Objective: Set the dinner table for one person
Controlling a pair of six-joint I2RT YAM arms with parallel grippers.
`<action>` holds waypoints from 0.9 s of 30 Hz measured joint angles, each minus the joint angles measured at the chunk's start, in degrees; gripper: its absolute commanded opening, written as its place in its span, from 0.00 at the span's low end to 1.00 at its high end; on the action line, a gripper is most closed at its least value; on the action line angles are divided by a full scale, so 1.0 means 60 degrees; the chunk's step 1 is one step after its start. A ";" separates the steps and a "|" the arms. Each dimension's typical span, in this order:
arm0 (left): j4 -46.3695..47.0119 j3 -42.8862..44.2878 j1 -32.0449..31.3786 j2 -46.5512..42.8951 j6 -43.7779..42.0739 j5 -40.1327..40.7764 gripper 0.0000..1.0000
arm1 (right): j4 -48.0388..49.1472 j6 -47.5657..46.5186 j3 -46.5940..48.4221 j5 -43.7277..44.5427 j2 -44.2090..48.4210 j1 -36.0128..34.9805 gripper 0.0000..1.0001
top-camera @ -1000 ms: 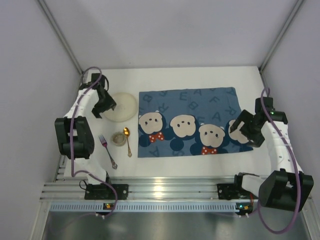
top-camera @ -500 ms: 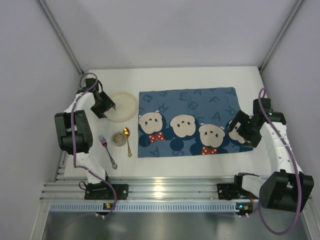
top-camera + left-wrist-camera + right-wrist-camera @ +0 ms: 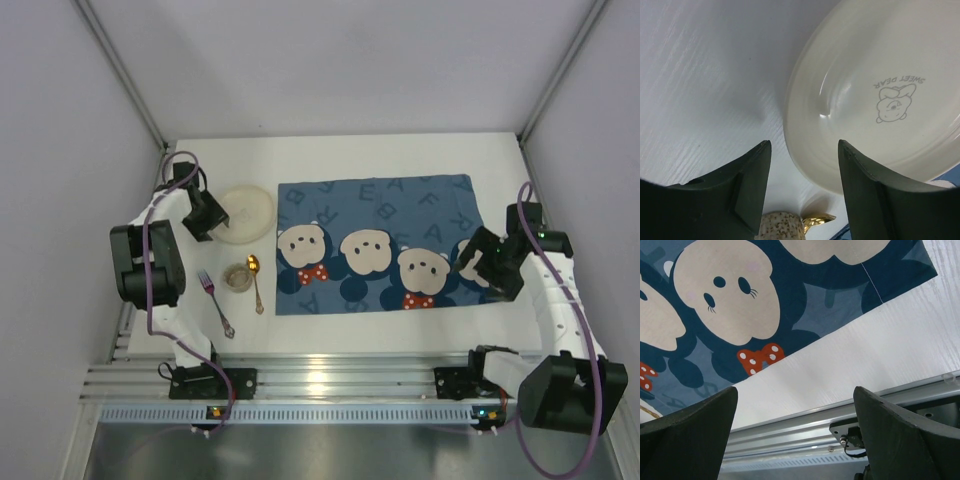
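Note:
The dinner table [image 3: 350, 155] is a plain white top. A cream plate [image 3: 248, 212] with a small bear print lies at its left, and it fills the upper right of the left wrist view [image 3: 880, 75]. My left gripper [image 3: 210, 226] is at the plate's left rim. Its jaws [image 3: 804, 150] stand apart with the near rim between them and nothing clamped. A speckled cup [image 3: 237, 277], a gold spoon [image 3: 256, 285] and a fork [image 3: 216, 302] lie nearer the front. My right gripper [image 3: 478, 258] hovers wide open over the near right corner of the blue mouse-print mat [image 3: 390, 210], holding nothing [image 3: 795, 395].
The mat [image 3: 805, 305] covers the table's middle and right. A metal rail [image 3: 320, 380] with both arm bases runs along the near edge. Frame posts and grey walls close in the sides and back. The cup [image 3: 782, 225] and spoon tip [image 3: 820, 220] show below the left fingers.
My left gripper has settled closer onto the plate's left rim and its jaws have narrowed. My right gripper has drifted slightly toward the near edge, still wide open.

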State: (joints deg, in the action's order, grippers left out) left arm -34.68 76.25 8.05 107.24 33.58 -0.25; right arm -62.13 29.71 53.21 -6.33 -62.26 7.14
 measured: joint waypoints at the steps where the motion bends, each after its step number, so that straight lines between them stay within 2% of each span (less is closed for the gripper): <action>1: 0.0004 -0.0135 0.0000 -0.0084 -0.0040 0.0018 0.61 | -0.0029 0.0011 0.0000 0.0018 0.0011 0.0000 1.00; 6: 0.0033 -0.0270 0.0000 -0.0200 -0.0124 0.0051 0.60 | -0.0026 0.0018 0.0000 0.0098 0.0044 0.0000 1.00; 8: 0.0113 -0.0306 -0.0004 -0.0200 -0.0109 0.0047 0.56 | -0.0022 0.0022 0.0000 0.0109 0.0044 -0.0004 1.00; 10: 0.0248 -0.0390 -0.0004 -0.0200 -0.0087 0.0044 0.47 | -0.0018 0.0026 -0.0004 0.0113 0.0044 -0.0011 1.00; 16: 0.0546 -0.0463 0.0000 0.0011 0.0055 -0.0029 0.37 | -0.0015 0.0058 -0.0251 0.0113 0.0040 -0.0066 1.00; 20: 0.0750 -0.0455 0.0000 0.0372 0.0248 -0.0127 0.18 | -0.0026 0.0055 -0.0262 0.0138 0.0044 -0.0066 1.00; 21: 0.0809 -0.0415 0.0000 0.0423 0.0302 -0.0215 0.08 | -0.0026 0.0055 -0.0262 0.0153 0.0044 -0.0066 1.00; 23: 0.0845 -0.0095 0.0029 0.0535 0.0331 -0.0404 0.01 | -0.0029 0.0051 -0.0262 0.0182 0.0047 -0.0066 1.00; 27: 0.0736 0.0714 0.0004 0.0892 0.0302 -0.0565 0.00 | -0.0033 0.0018 -0.0266 0.0270 0.0102 -0.0066 1.00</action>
State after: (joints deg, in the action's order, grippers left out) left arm -30.26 80.53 8.08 112.60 35.40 -3.64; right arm -62.33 29.82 51.62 -4.71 -61.65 6.74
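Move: The plate's middle lies about 3 cm ahead of the left hand and 8 cm to its right, some 4 cm lower, with the plate's near left rim almost under the open fingers. From that hand, the cup stands about 13 cm back and 7 cm right, the spoon 14 cm back and 12 cm right. The placemat's middle is about 45 cm right and 5 cm back. From the right hand the plate is roughly 22 cm ahead, 58 cm left and 12 cm below. Downward first, by about 2.5 cm after easing back slightly, the left hand sinks astride the plate's near left rim while its half-open fingers close. They pinch the rim between them, and as they finish shutting the hand turns to travel forward about 4 cm and rises some 2 cm, taking the plate along with hardly any wrist turn. ##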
